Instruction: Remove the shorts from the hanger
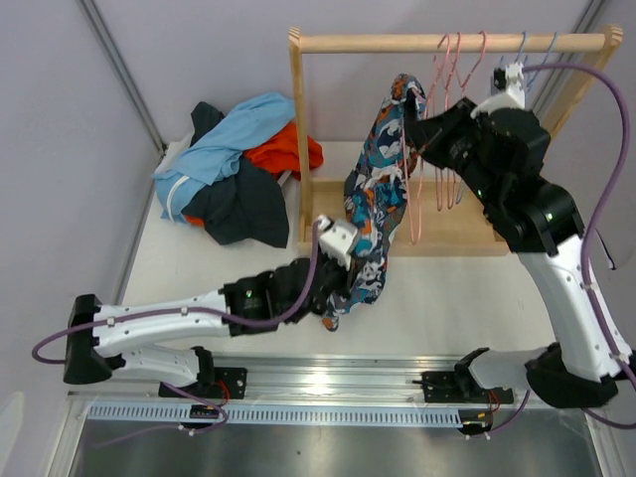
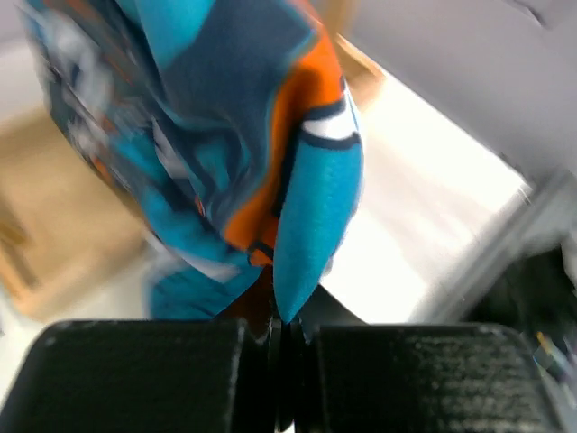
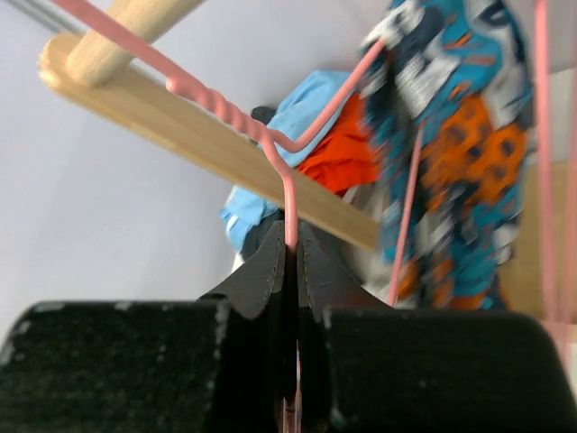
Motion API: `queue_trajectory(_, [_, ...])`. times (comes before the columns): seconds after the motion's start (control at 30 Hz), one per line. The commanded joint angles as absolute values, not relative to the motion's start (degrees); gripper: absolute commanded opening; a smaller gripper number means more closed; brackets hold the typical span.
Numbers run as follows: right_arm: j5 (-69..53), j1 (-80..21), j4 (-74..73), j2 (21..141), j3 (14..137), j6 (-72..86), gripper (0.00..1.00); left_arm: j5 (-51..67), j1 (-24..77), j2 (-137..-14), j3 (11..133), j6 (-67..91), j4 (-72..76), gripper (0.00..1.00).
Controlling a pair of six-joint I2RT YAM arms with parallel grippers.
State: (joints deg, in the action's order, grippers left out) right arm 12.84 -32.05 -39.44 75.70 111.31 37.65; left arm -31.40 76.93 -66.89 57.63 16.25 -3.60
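The cartoon-print shorts (image 1: 376,204) hang from a pink wire hanger (image 1: 413,204) on the wooden rack. My left gripper (image 1: 348,266) is low beside them, shut on a fold of the shorts' lower edge (image 2: 311,225); its jaws (image 2: 287,329) are pressed together on the blue cloth. My right gripper (image 1: 411,125) is up near the top of the shorts, shut on the hanger wire (image 3: 290,203), which runs straight down between its fingertips (image 3: 291,257). The printed shorts (image 3: 451,153) show to the right in the right wrist view.
The wooden rod (image 1: 417,44) carries more pink hangers (image 1: 452,70) and pale blue hangers (image 1: 537,50). Light blue shorts (image 1: 234,139), orange-red shorts (image 1: 288,151) and dark shorts (image 1: 243,204) lie heaped on the table, left of the rack's post (image 1: 297,139). The rack base (image 1: 447,238) lies under the hangers.
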Motion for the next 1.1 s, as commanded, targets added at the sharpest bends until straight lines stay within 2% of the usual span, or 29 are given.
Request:
queue_trajectory(0.0, [10.73, -35.40, -38.14, 67.17, 104.43, 44.27, 0.00, -29.98, 69.01, -70.21, 70.52, 11.61, -2.81, 0.00])
queue_trajectory(0.07, [8.88, -36.73, -38.84, 62.00, 97.67, 46.92, 0.00, -27.44, 63.76, -74.85, 75.12, 10.47, -4.12, 0.00])
queue_trajectory(0.13, [7.04, -38.32, -40.51, 59.34, 93.72, 50.53, 0.00, -26.55, 60.92, -78.38, 85.20, 8.88, -7.72, 0.00])
queue_trajectory(0.27, [5.54, -40.08, -45.34, 55.38, 92.55, 52.56, 0.00, -25.23, 56.52, -85.94, 100.16, 5.02, -13.61, 0.00])
queue_trajectory(0.33, [6.50, -40.25, -46.92, 54.76, 94.47, 51.77, 0.00, -25.49, 56.16, -87.97, 102.30, 4.75, -17.12, 0.00])
queue_trajectory(0.43, [9.30, -40.25, -47.98, 57.38, 100.68, 49.05, 0.00, -23.82, 56.51, -83.60, 99.95, 7.11, -18.37, 0.00])
queue_trajectory(0.57, [11.51, -39.56, -51.32, 67.74, 115.19, 41.16, 0.00, -28.38, 60.98, -71.39, 81.43, 10.71, -18.89, 0.00])
queue_trajectory(0.73, [3.46, -32.27, -53.88, 83.55, 133.47, 37.62, 0.00, -35.31, 64.42, -54.10, 69.88, 17.04, -29.07, 0.00])
queue_trajectory(0.9, [-4.30, -24.88, -49.67, 89.64, 134.13, 39.55, 0.00, -38.14, 64.86, -44.83, 67.85, 21.09, -41.64, 0.00])
queue_trajectory(1.07, [-7.03, -22.41, -42.63, 91.32, 127.36, 41.40, 0.00, -40.77, 64.78, -43.16, 77.16, 19.53, -47.54, 0.00])
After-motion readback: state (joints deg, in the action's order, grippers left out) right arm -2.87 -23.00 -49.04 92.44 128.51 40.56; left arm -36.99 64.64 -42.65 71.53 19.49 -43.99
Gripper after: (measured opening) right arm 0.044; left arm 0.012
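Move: The patterned shorts hang between the hands, their middle about 12 cm below the right hand and 6 cm to its left, level front to back. The left hand grips their lower end; from it the basket with its clothes pile lies some 32 cm ahead, 27 cm left and 22 cm lower. The pink hanger, held by the right hand, is about 15 cm ahead of the left hand, 9 cm right and 22 cm up; the rack's tray is 30 cm ahead, 12 cm right and 27 cm down. The shorts, still pinched by the left hand, are swept forward and up about 15 cm each way while the right hand draws its hanger back some 12 cm and slightly down. Then the left hand swings back and down before carrying the shorts about 20 cm left towards the basket, as the right hand pushes the hanger forward in an up-and-over arc. Both grippers stay shut. ##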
